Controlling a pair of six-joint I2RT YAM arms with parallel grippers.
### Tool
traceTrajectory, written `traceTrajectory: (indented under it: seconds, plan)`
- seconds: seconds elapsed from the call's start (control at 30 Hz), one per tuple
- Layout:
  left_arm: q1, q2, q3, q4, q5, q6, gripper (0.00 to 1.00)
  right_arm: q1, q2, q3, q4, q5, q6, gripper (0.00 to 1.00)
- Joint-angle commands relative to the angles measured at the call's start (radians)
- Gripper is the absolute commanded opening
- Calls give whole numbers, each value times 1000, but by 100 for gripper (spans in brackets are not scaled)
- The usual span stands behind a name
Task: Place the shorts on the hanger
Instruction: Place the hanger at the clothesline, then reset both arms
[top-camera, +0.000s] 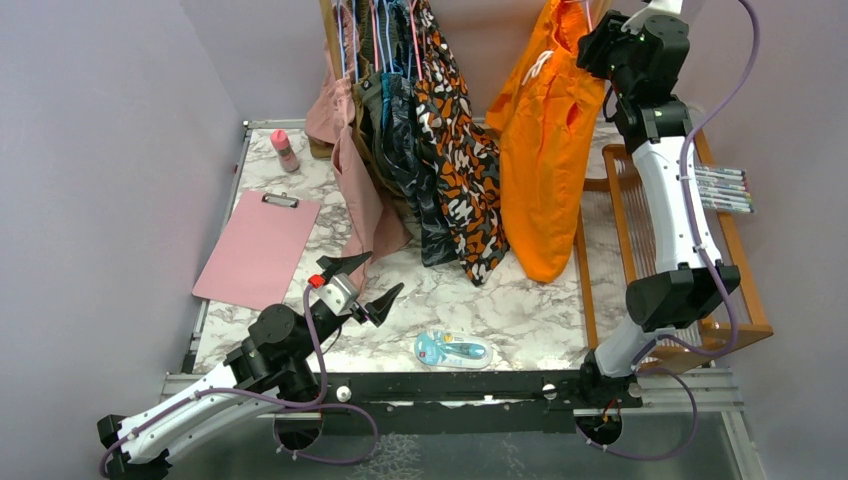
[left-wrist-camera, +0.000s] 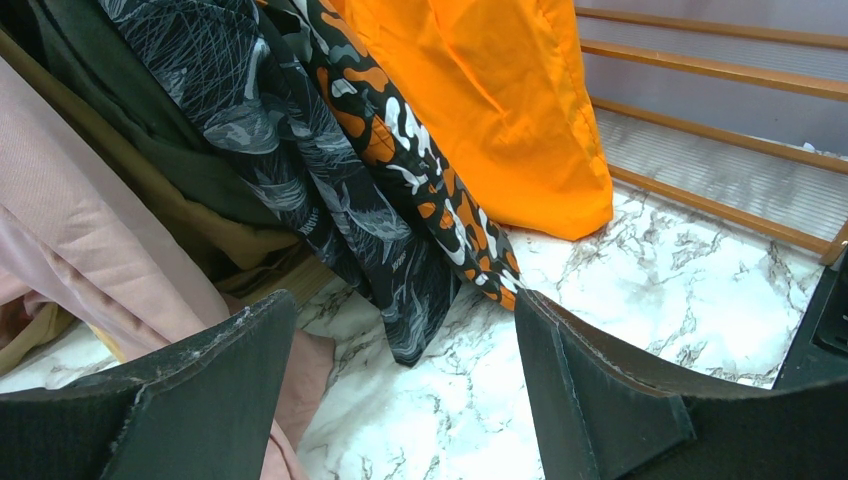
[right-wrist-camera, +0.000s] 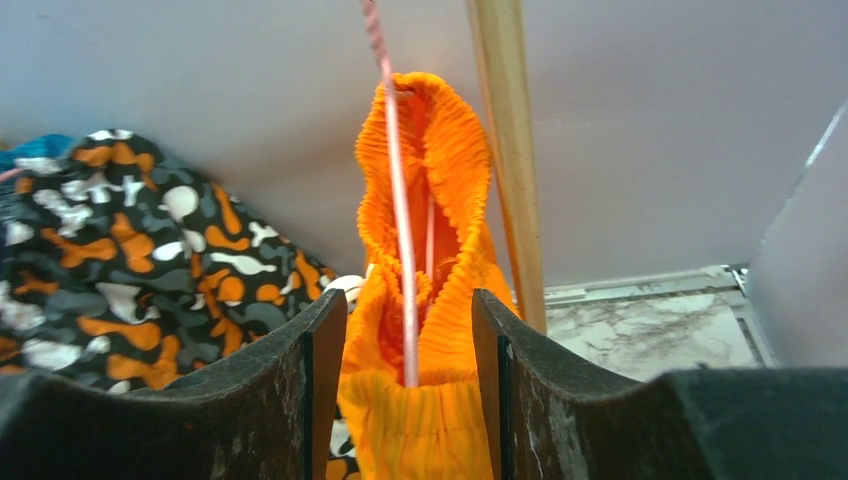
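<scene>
The bright orange shorts (top-camera: 545, 150) hang at the back right of the rail, their hem just above the marble table. In the right wrist view the gathered waistband of the shorts (right-wrist-camera: 425, 200) sits over the thin pink hanger (right-wrist-camera: 400, 230), whose wire runs up through it. My right gripper (right-wrist-camera: 410, 310), held high at the shorts' top edge (top-camera: 590, 45), stands open with the waistband and wire between its fingers, not pinched. My left gripper (top-camera: 365, 285) hovers well above the table, open and empty (left-wrist-camera: 405, 310), with the shorts (left-wrist-camera: 490, 100) ahead of it.
An orange-black-white patterned garment (top-camera: 455, 170), dark garments and a dusty pink garment (top-camera: 360, 190) hang left of the shorts. A pink clipboard (top-camera: 255, 248), a small bottle (top-camera: 285, 150) and a blue packaged item (top-camera: 452, 349) lie on the table. A wooden rack (top-camera: 650, 230) and markers (top-camera: 725, 188) are at the right.
</scene>
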Motion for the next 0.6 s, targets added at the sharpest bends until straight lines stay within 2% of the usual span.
traceTrajectory:
  seconds: [0.0, 0.2, 0.3, 0.47, 0.57]
  plan:
    - [2, 4, -7, 9, -11, -6, 83, -2, -100, -10, -12, -133, 41, 52]
    - [3, 25, -4, 6, -22, -4, 83, 84, -190, -61, -17, -183, -5, 52]
    - [4, 38, -3, 9, -30, -2, 83, 189, -197, -32, -43, -178, -44, 53]
    - [4, 72, -5, 15, -35, 5, 83, 396, -107, 87, -129, -148, -83, 54]
    - [7, 91, -3, 14, -42, 8, 83, 465, -100, 41, -80, -158, -74, 54]
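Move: The orange shorts already hang from their hanger, unheld: their middle is about 9 cm ahead of the open right hand, 3 cm to its left and 17 cm below, the near waistband end close under the fingers. The stand's right post rises some 22 cm ahead and 4 cm right. The patterned shorts hang about 5 cm ahead, 27 cm left and 15 cm lower. From the left hand the orange shorts are about 42 cm ahead, 33 cm right and slightly above. The right hand, its fingers already half open and staying so, draws back and up from the near end of the orange shorts' waistband, then sweeps left in front of them towards the patterned shorts, ending some 19 cm left, 12 cm back and 7 cm higher. As it swings, it turns about 30 degrees counter-clockwise and tips its fingers slightly upward, while the left hand, also open, just begins to sink. ##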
